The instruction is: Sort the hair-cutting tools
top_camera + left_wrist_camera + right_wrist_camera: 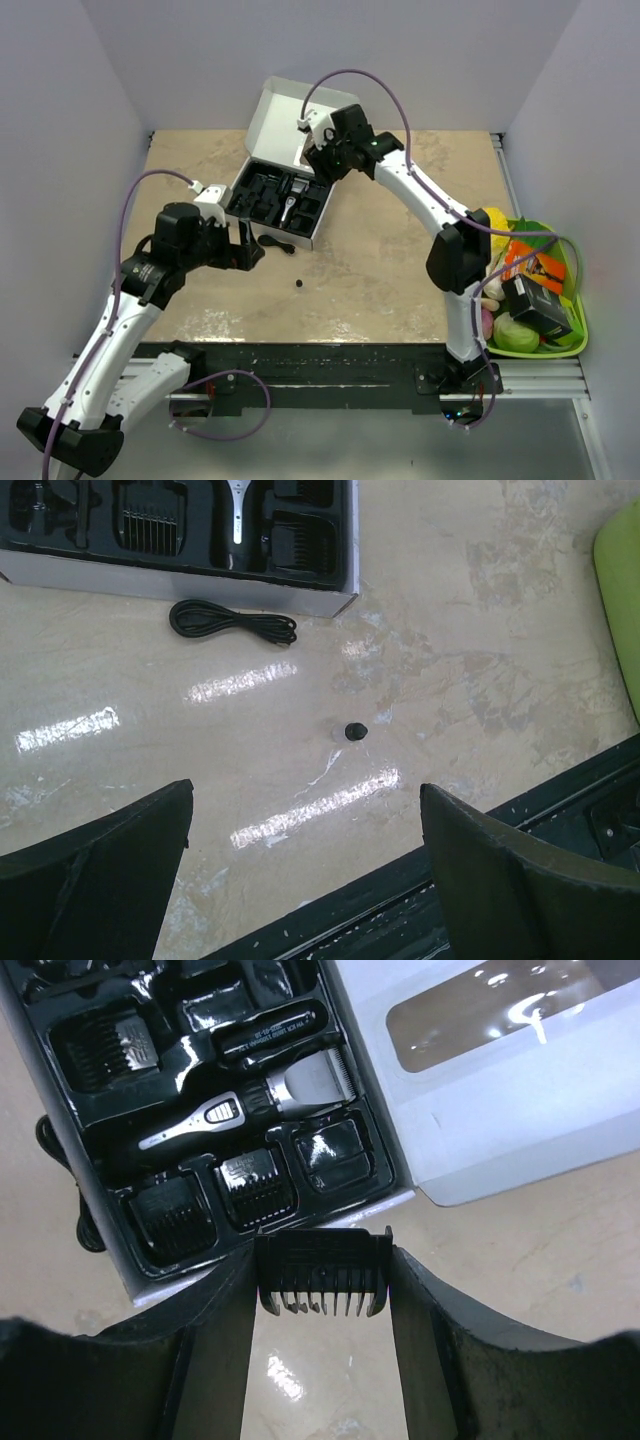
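Observation:
An open white box (268, 112) holds a black moulded tray (262, 196), with the black-and-silver clipper (262, 1102) and several comb guards lying in its slots. My right gripper (322, 1256) hovers at the tray's far right edge, shut on a black comb guard (320, 1272) whose teeth point toward the camera. The coiled black cord (232, 622) lies on the table just in front of the box. A tiny round black bit (355, 730) sits nearer the arms. My left gripper (305, 800) hangs open above bare table, short of that bit, with nothing between its fingers.
A green basket (578, 330) at the table's right edge holds colourful toy vegetables and a dark box (536, 305). The box's raised lid (500, 1070) stands beside my right gripper. White walls enclose the table on three sides, and a black rail (520, 830) runs along its near edge.

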Tool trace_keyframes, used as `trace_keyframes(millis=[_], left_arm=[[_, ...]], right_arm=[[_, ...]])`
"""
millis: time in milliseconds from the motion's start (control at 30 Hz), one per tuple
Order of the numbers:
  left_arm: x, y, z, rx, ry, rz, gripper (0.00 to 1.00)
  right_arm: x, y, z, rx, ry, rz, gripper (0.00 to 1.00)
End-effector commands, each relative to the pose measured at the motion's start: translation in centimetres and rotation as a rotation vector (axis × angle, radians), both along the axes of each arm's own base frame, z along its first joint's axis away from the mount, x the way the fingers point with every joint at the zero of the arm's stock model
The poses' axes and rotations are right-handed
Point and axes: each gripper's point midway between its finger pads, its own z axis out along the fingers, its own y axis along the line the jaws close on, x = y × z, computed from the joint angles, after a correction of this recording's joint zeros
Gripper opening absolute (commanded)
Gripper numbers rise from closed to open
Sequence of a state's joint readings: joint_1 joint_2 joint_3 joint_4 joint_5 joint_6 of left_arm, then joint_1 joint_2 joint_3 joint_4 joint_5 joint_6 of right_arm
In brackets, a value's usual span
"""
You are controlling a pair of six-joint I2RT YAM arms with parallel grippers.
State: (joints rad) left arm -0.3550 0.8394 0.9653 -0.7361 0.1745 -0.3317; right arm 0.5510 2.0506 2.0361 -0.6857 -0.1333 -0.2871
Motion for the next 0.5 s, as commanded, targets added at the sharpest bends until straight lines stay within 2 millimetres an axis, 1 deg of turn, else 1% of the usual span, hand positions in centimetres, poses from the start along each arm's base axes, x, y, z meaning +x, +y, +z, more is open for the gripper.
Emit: trace_keyframes(millis=[0, 33, 67, 100, 133, 167, 233, 267, 300, 367, 400, 467], left_arm=[[0.6, -0.3, 1.4, -0.025, -0.022, 0.013, 1.00], [0.7, -0.4, 1.4, -0.029, -0.023, 0.012, 1.00], [0.7, -0.5, 1.4, -0.031, -0.023, 0.010, 1.00], [0.8, -0.6, 1.3, -0.031, -0.019, 0.009, 1.00], [0.9, -0.6, 1.3, -0.031, -0.021, 0.009, 1.00], [0.9, -0.6, 1.2, -0.030, -0.018, 0.009, 1.00], [1.1, -0.6, 1.1, -0.025, -0.014, 0.006, 1.00], [1.1, -0.6, 1.1, -0.022, -0.014, 0.010, 1.00], [1.2, -0.6, 0.9, -0.018, -0.009, 0.010, 1.00], [1.3, -0.6, 0.9, -0.016, -0.008, 0.010, 1.00], [1.3, -0.6, 0.8, -0.015, -0.005, 0.010, 1.00], [1.3, -0.6, 0.7, -0.012, -0.004, 0.008, 1.00]], right_arm=[[1.3, 2.3, 0.4, 0.026, -0.034, 0.074, 0.43], [1.6, 2.5, 0.1, 0.022, -0.035, 0.077, 0.43], [1.9, 2.8, -0.9, 0.012, -0.027, 0.089, 0.43], [2.1, 3.1, -1.3, 0.012, -0.025, 0.098, 0.43], [2.5, 3.3, -1.0, 0.017, -0.041, 0.103, 0.43], [2.8, 3.5, -1.9, 0.008, -0.036, 0.116, 0.44], [3.2, 3.9, -2.2, 0.005, -0.045, 0.128, 0.44], [3.4, 3.9, -2.6, -0.005, -0.047, 0.136, 0.45], [3.5, 4.1, -3.4, -0.011, -0.036, 0.143, 0.45], [3.8, 4.4, -4.0, -0.015, -0.037, 0.157, 0.45], [4.0, 4.6, -4.8, -0.018, -0.028, 0.163, 0.45], [4.2, 4.8, -5.3, -0.019, -0.029, 0.174, 0.45]])
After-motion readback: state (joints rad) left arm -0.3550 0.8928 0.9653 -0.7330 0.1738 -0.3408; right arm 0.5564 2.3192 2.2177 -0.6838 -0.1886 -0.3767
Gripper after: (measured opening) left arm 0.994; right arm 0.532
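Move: The right hand, already pinching a black comb guard, is bound for the empty square slot beside the clipper's head at the box's right end: about 7 cm ahead, 5 cm to its left, some 15 cm below. The nearest seated guard lies about 5 cm back and 3 cm left of that slot; the clipper's middle is 2 cm back and 7 cm left of it. From the left hand, the slot is roughly 28 cm ahead and 13 cm to the right, 17 cm lower. Still pinching the comb guard at an unchanged opening, the right hand sinks about 7.5 cm towards the box's empty slot, carrying the guard some 3.5 cm forward and 3 cm left, in over the box's right end. The descent is quick at first, then slows, while the wrist turns roughly 5 degrees counter-clockwise. ##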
